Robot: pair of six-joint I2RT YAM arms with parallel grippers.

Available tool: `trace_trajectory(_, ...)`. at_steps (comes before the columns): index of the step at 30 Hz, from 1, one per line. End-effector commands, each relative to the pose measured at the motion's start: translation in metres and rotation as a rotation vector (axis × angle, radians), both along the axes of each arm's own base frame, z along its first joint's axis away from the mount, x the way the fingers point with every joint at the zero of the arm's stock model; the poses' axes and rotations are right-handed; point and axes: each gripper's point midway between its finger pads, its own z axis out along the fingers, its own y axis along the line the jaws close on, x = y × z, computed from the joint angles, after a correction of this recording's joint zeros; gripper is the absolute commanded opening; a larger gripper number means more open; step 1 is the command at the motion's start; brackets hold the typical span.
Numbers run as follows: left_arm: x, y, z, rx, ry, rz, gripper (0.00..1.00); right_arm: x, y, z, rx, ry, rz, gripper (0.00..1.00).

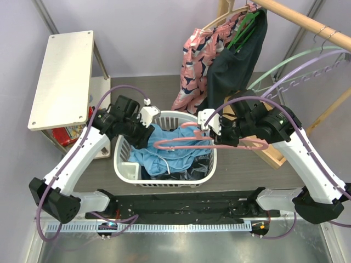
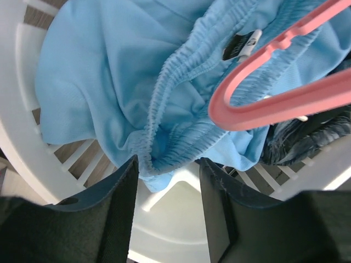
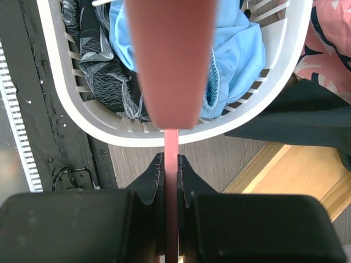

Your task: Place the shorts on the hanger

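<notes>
The light blue shorts lie bunched in a white laundry basket, their gathered waistband facing up. The pink hanger hangs level over the basket, and one end reaches just above the waistband. My right gripper is shut on the hanger's thin bar, which stands edge-on between the jaws. My left gripper hovers open at the basket's left side. Its fingertips straddle the lower fold of the shorts without pinching it, and the basket wall shows through the gap.
A dark patterned garment lies under the shorts in the basket. A pink patterned garment and a dark navy one hang from a wooden rail at the back right, beside a pale green hanger. A white shelf stands at the left.
</notes>
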Motion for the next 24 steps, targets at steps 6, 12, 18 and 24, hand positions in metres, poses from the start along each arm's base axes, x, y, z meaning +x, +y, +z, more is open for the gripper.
trace_trajectory(6, 0.006, 0.014, -0.018, 0.098, 0.002, 0.026, 0.37, 0.011, 0.016, -0.004, 0.032, -0.023, 0.034, 0.01)
trace_trajectory(12, 0.005, 0.005, -0.009, 0.059, 0.023, 0.004, 0.12, 0.015, 0.027, -0.008, 0.073, -0.026, 0.05, 0.01)
trace_trajectory(18, 0.003, -0.005, 0.023, -0.013, -0.013, -0.005, 0.0, 0.02, 0.039, -0.007, 0.131, -0.045, 0.058, 0.01)
trace_trajectory(24, 0.002, -0.006, 0.037, -0.018, -0.04, -0.02, 0.0, 0.025, 0.048, -0.012, 0.129, -0.021, 0.077, 0.01)
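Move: The left hand hovers half open over the left end of the blue shorts' waistband, about 3 cm below and 1 cm to its left. From it the pink hanger's near end is some 6 cm right, 1 cm ahead and 2 cm higher; the basket's left rim is about 9 cm left, level ahead and 4 cm lower. From the right hand, holding the hanger, that waistband end lies roughly 32 cm left, level ahead and 12 cm down. Down and slightly left, the left hand dips some 2 cm onto the waistband's left end, shuts its fingers fully on its edge, then rises about 5 cm, drifting right. The right keeps its grip on the hanger and brings it left, down and a little forward, about 5 cm in all, its free end leading towards the waistband beside the left fingers. ##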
